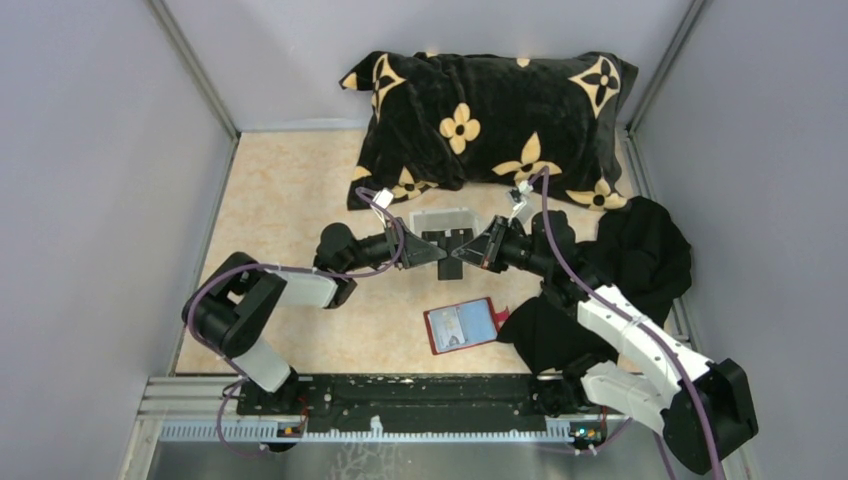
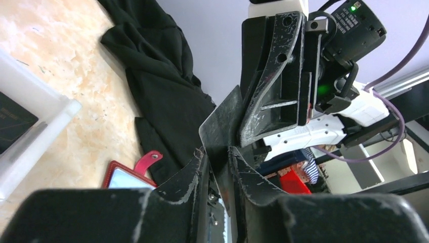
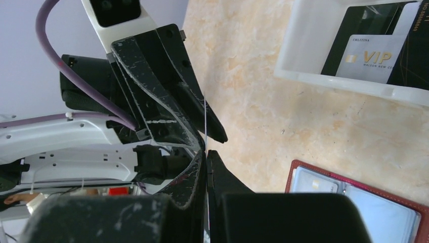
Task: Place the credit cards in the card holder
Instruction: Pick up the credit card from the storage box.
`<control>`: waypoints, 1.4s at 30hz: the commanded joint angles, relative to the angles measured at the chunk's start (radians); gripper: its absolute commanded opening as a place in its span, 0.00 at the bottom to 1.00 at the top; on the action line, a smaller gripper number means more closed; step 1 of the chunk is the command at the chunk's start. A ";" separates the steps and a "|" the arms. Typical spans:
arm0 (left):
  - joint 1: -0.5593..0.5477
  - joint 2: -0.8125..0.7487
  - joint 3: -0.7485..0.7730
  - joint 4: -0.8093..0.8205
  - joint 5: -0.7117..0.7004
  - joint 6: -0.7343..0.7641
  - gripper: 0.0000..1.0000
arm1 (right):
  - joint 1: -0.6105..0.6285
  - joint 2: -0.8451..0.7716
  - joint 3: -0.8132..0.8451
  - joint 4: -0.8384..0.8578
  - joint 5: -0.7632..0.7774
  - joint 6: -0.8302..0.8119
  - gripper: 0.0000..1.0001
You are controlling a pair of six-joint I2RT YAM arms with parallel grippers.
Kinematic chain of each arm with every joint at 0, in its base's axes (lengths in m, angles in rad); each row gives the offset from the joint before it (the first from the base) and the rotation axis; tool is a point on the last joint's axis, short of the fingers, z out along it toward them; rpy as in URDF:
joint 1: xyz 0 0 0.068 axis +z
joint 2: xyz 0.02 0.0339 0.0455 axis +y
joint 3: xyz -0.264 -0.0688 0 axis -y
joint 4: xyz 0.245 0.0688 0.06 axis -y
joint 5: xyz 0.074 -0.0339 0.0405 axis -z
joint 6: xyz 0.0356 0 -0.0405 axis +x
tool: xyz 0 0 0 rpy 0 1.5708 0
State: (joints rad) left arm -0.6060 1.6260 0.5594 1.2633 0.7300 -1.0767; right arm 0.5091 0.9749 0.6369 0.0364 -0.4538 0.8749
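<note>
Above the middle of the table my two grippers meet tip to tip. My right gripper [image 1: 464, 252] [image 3: 206, 150] is shut on a thin dark credit card [image 2: 221, 124], seen edge-on as a pale line [image 3: 205, 119]. The card's other end stands between the fingers of my left gripper [image 1: 432, 250] [image 2: 218, 152], which are narrowly apart with a slit showing beside the card. The red card holder [image 1: 462, 326] [image 2: 126, 174] [image 3: 354, 195] lies open on the table nearer the arms' bases, with a pale card in a clear pocket. More cards, a black one and a pale VIP card [image 3: 372, 58], lie in the white tray [image 1: 442, 219] [image 3: 324, 61].
A black pillow with yellow flowers [image 1: 490, 110] lies at the back of the table. Black cloth [image 1: 620, 270] [image 2: 162, 86] is heaped at the right, touching the card holder's tab side. Grey walls close in the left, right and back.
</note>
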 commanded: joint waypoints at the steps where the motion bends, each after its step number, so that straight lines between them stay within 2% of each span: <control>1: 0.005 0.050 0.008 0.174 0.068 -0.072 0.22 | -0.015 0.014 -0.014 0.111 -0.048 0.032 0.00; 6: 0.005 0.098 0.009 0.284 0.094 -0.135 0.01 | -0.022 0.024 -0.035 0.138 -0.065 0.039 0.00; 7: 0.005 0.101 0.006 0.289 0.094 -0.136 0.00 | -0.024 0.025 -0.036 0.137 -0.068 0.039 0.00; 10: 0.005 0.092 -0.008 0.272 0.079 -0.120 0.00 | -0.029 0.021 -0.036 0.132 -0.077 0.037 0.00; 17: 0.004 -0.002 -0.055 0.034 -0.025 -0.006 0.00 | -0.032 0.019 -0.026 0.103 -0.072 0.018 0.00; 19: 0.005 -0.028 -0.068 -0.016 -0.053 0.016 0.00 | -0.033 0.017 -0.026 0.099 -0.070 0.014 0.03; 22: 0.003 -0.061 -0.101 -0.051 -0.101 0.026 0.00 | -0.041 0.015 -0.030 0.089 -0.071 0.009 0.12; 27: 0.003 -0.122 -0.148 -0.113 -0.188 0.028 0.00 | -0.068 -0.012 -0.037 0.033 -0.042 -0.022 0.44; 29: 0.003 -0.146 -0.168 -0.137 -0.223 0.022 0.00 | -0.081 -0.018 -0.034 0.000 -0.032 -0.042 0.48; 33: -0.045 -0.203 -0.185 -0.257 -0.315 0.040 0.00 | -0.086 -0.028 -0.026 -0.090 0.055 -0.104 0.49; 37: -0.163 -0.277 -0.154 -0.500 -0.474 0.078 0.00 | -0.087 -0.020 -0.001 -0.230 0.189 -0.191 0.48; 42: -0.281 -0.292 -0.175 -0.634 -0.629 -0.041 0.00 | -0.075 -0.011 -0.012 -0.326 0.303 -0.212 0.42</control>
State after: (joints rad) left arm -0.8188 1.3491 0.3855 0.8043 0.2741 -1.0512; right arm 0.4335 0.9733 0.5964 -0.1982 -0.2859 0.7204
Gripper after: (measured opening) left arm 0.005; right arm 0.441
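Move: The black card is already up in the air between the two hands: its middle is about 2 cm to the right of the left hand's half-open fingers, and about 2 cm to the left of the right hand, which still grips it. From the left hand, the open card holder lies some 7 cm back, 5 cm right and 17 cm below; the storage box stands roughly 11 cm ahead, 1 cm right and 16 cm below. The black card changes hands: the left fingers close fully on its left edge while the right still pinches it, then the right fingers open about halfway and let go. The left hand carries the card leftward a little and down, then back and down towards the card holder, ending about 6 cm lower, turning counter-clockwise as it goes. The freed right hand drops about 7 cm and withdraws 5 cm to the right, rolling its left side down. ##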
